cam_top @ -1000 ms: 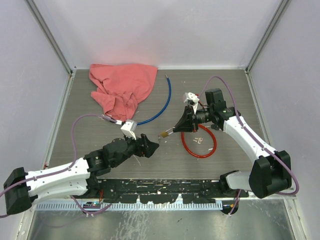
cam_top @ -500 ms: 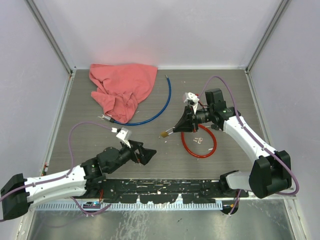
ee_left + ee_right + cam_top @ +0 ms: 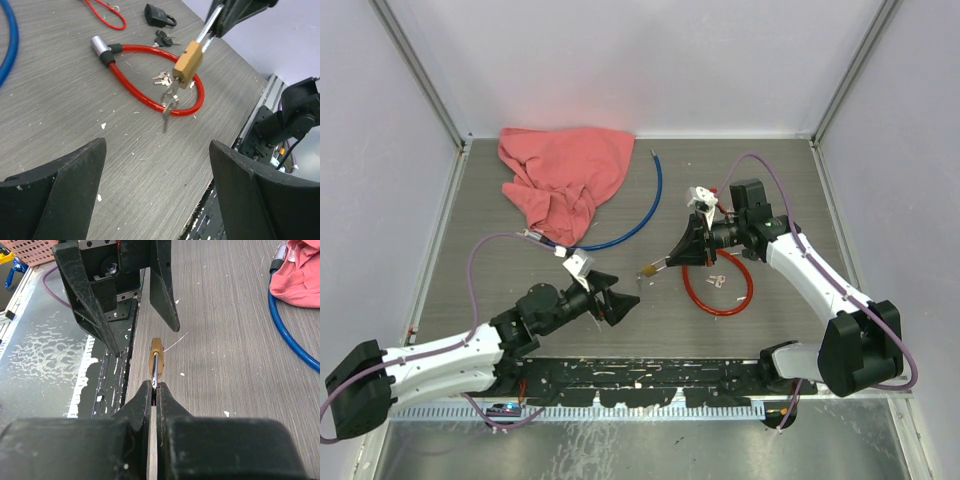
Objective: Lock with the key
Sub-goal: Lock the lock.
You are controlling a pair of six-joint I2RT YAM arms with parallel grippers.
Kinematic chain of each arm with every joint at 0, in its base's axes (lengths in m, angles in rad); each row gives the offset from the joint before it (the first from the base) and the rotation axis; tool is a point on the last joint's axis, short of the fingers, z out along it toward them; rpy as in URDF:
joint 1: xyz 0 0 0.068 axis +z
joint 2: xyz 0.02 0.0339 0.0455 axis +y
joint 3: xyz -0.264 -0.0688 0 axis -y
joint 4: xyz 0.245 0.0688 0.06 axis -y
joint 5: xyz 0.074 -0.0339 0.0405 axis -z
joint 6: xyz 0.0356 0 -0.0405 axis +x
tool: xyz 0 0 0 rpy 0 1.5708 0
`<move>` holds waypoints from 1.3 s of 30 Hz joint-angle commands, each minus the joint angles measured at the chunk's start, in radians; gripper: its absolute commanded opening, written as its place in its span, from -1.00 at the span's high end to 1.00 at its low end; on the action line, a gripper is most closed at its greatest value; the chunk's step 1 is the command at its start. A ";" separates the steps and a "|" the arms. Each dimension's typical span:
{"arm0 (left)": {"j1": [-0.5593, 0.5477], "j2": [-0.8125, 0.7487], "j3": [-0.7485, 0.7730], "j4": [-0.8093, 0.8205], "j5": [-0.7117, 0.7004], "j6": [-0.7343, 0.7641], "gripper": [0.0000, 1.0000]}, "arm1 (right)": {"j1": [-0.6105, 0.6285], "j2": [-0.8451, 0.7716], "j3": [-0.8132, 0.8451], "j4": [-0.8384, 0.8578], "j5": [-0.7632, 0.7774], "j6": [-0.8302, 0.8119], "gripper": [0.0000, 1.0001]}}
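Observation:
A brass padlock (image 3: 647, 268) hangs in the air over the table, with my right gripper (image 3: 671, 259) shut on its steel shackle. In the right wrist view the padlock (image 3: 158, 353) sticks out just past the closed gripper (image 3: 155, 385). In the left wrist view a key (image 3: 167, 108) dangles from the underside of the padlock (image 3: 187, 61). My left gripper (image 3: 625, 292) is open and faces the padlock from the lower left, a short gap away. Nothing lies between the fingers of the left gripper (image 3: 159, 145).
A red cable lock (image 3: 721, 300) loops on the table under the right gripper, with small loose keys (image 3: 715, 280) inside it. A blue cable (image 3: 645, 215) and a pink cloth (image 3: 565, 175) lie at the back left. A black padlock (image 3: 159, 16) lies farther off.
My left gripper opened wider and pulled back from the padlock, then edged toward it again. The right gripper and padlock have hardly moved.

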 commanded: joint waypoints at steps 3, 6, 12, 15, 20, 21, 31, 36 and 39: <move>0.003 0.090 0.075 0.201 0.061 0.043 -0.51 | -0.005 -0.032 0.004 0.043 -0.043 0.015 0.98; 0.003 0.133 0.085 0.239 0.051 0.037 -0.41 | -0.006 -0.033 0.003 0.043 -0.044 0.015 0.98; 0.004 0.177 0.110 0.256 0.032 0.041 -0.15 | -0.006 -0.034 0.003 0.044 -0.047 0.016 0.98; 0.003 0.196 0.118 0.248 0.017 0.043 -0.03 | -0.006 -0.036 0.003 0.044 -0.048 0.016 0.98; 0.005 0.231 0.123 0.252 -0.001 0.040 0.11 | -0.005 -0.037 0.003 0.044 -0.048 0.016 0.98; 0.005 0.237 0.125 0.252 -0.001 0.039 0.12 | -0.006 -0.037 0.004 0.045 -0.048 0.016 0.98; 0.005 0.269 0.135 0.263 -0.005 0.035 0.33 | -0.005 -0.039 0.002 0.045 -0.048 0.016 0.98; 0.007 0.275 0.139 0.264 -0.001 0.037 0.35 | -0.006 -0.039 0.002 0.044 -0.048 0.016 0.98; 0.009 0.280 0.144 0.265 0.000 0.041 0.39 | -0.007 -0.039 0.002 0.044 -0.047 0.016 0.98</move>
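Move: The key in the padlock is about 4 cm ahead of my left hand and 4 cm to its right, nearly level. The brass padlock sits just beyond the key, some 5 cm ahead and 7 cm to the right. The red cable loop lies on the table roughly 22 cm to the right, 6 cm ahead and 15 cm below. From my right hand, which already grips the padlock's shackle, the key is about 7 cm left, 2 cm back and slightly lower. I bring my left hand to the right by about 3.5 cm and forward some 2 cm, towards the key, rising a little on the way and then sinking back to about the starting height. Meanwhile its fingers narrow from almost wide open to about a third, one tip on each side of the key and its ring, without a visible pinch. My right hand stays put, still holding the shackle. ##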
